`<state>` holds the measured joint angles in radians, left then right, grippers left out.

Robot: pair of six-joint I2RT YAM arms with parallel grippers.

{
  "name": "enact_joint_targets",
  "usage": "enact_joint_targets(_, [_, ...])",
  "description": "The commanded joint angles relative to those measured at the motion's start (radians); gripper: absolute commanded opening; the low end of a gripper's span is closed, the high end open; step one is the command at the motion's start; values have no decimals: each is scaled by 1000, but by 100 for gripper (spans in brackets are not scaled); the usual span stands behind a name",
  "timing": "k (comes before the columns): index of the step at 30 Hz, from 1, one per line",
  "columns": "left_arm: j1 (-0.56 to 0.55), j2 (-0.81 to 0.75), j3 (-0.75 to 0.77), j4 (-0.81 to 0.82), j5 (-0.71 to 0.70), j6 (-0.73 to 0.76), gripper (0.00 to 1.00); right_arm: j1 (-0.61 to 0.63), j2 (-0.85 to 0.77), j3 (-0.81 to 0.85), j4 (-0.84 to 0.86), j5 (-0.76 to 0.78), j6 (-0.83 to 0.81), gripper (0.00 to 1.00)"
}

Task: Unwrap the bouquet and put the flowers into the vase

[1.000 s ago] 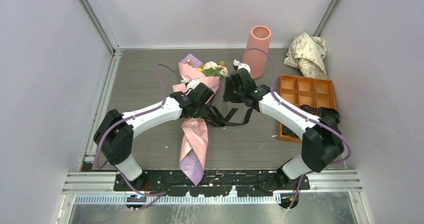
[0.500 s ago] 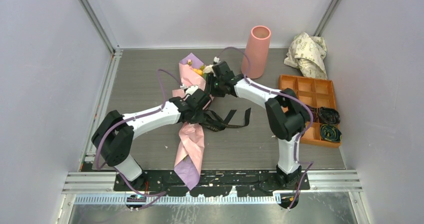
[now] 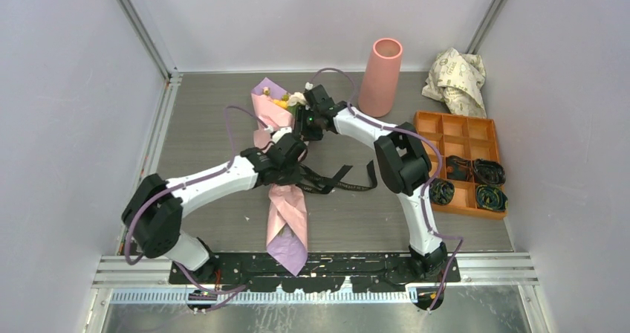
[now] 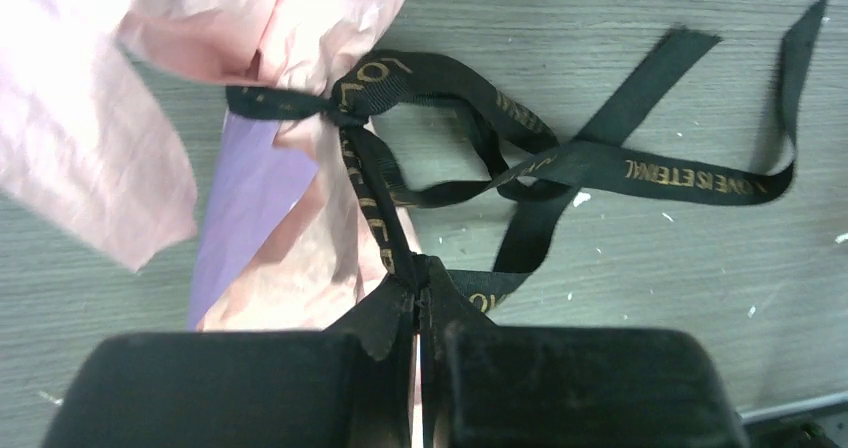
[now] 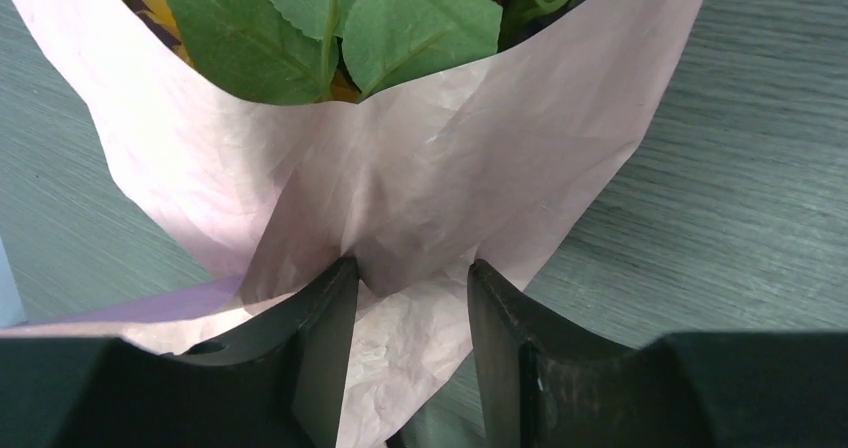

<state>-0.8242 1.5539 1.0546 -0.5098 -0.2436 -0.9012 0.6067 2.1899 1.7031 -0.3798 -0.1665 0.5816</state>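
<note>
The bouquet (image 3: 287, 212), a long pink and lilac paper cone, lies down the middle of the table with the flowers (image 3: 285, 99) at its far, wide end. My left gripper (image 3: 297, 171) is shut on the black ribbon (image 4: 560, 158), pinching one strand just below the knot, in the left wrist view (image 4: 420, 296). My right gripper (image 3: 302, 123) is at the wide end; its fingers stand apart astride a fold of pink paper (image 5: 450, 168) below green leaves (image 5: 330, 28), seen in the right wrist view (image 5: 410, 278). The salmon-pink vase (image 3: 380, 76) stands upright at the back, right of the flowers.
An orange compartment tray (image 3: 462, 135) with dark coiled items sits at the right. Crumpled cream printed paper (image 3: 455, 75) lies in the back right corner. Loose ribbon tails (image 3: 356, 178) trail to the right of the bouquet. Walls close in the table on three sides.
My right arm swung left from beside the vase onto the bouquet's flower end, its jaws narrowing slightly. The left arm drew back a little, still holding the ribbon, and the bouquet shifted slightly.
</note>
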Motion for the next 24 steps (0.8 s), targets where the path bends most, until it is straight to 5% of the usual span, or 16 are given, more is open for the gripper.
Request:
enact_joint_targets(1, [1,-148,-24,-19,6,-3,0,5,34,74,-46,-1,-18,50])
enact_joint_targets(10, [5,-460,196,-361,-276,46,0,5,70,125,-79,6,-27,50])
enact_joint_targets(24, [5,-829,387,-651,-759,67,0,5,93,164,-107,25,-25,50])
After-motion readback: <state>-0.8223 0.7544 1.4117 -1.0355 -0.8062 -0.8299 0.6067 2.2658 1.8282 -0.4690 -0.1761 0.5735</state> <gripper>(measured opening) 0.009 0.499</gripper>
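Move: The left hand already pinches a tail of the black ribbon, its knot lying about 6 cm ahead, 2 cm to the left and 4 cm below. The loose ribbon tails spread some 13 cm to the right, about level fore-and-aft; the flower heads are roughly 22 cm ahead and 3 cm left. From the right hand, at the wrapper, the knot lies about 8 cm back and 2 cm to the left. Up, then more and more to the left, the left hand yanks the ribbon away from the knot, climbing about 30 cm and going some 20 cm left and slightly back. Its fingers stay shut on the ribbon while the wrist tips them up by roughly 40 degrees and swings counter-clockwise. The right hand stays half open at the pink wrapper below the flowers, easing barely closer. ##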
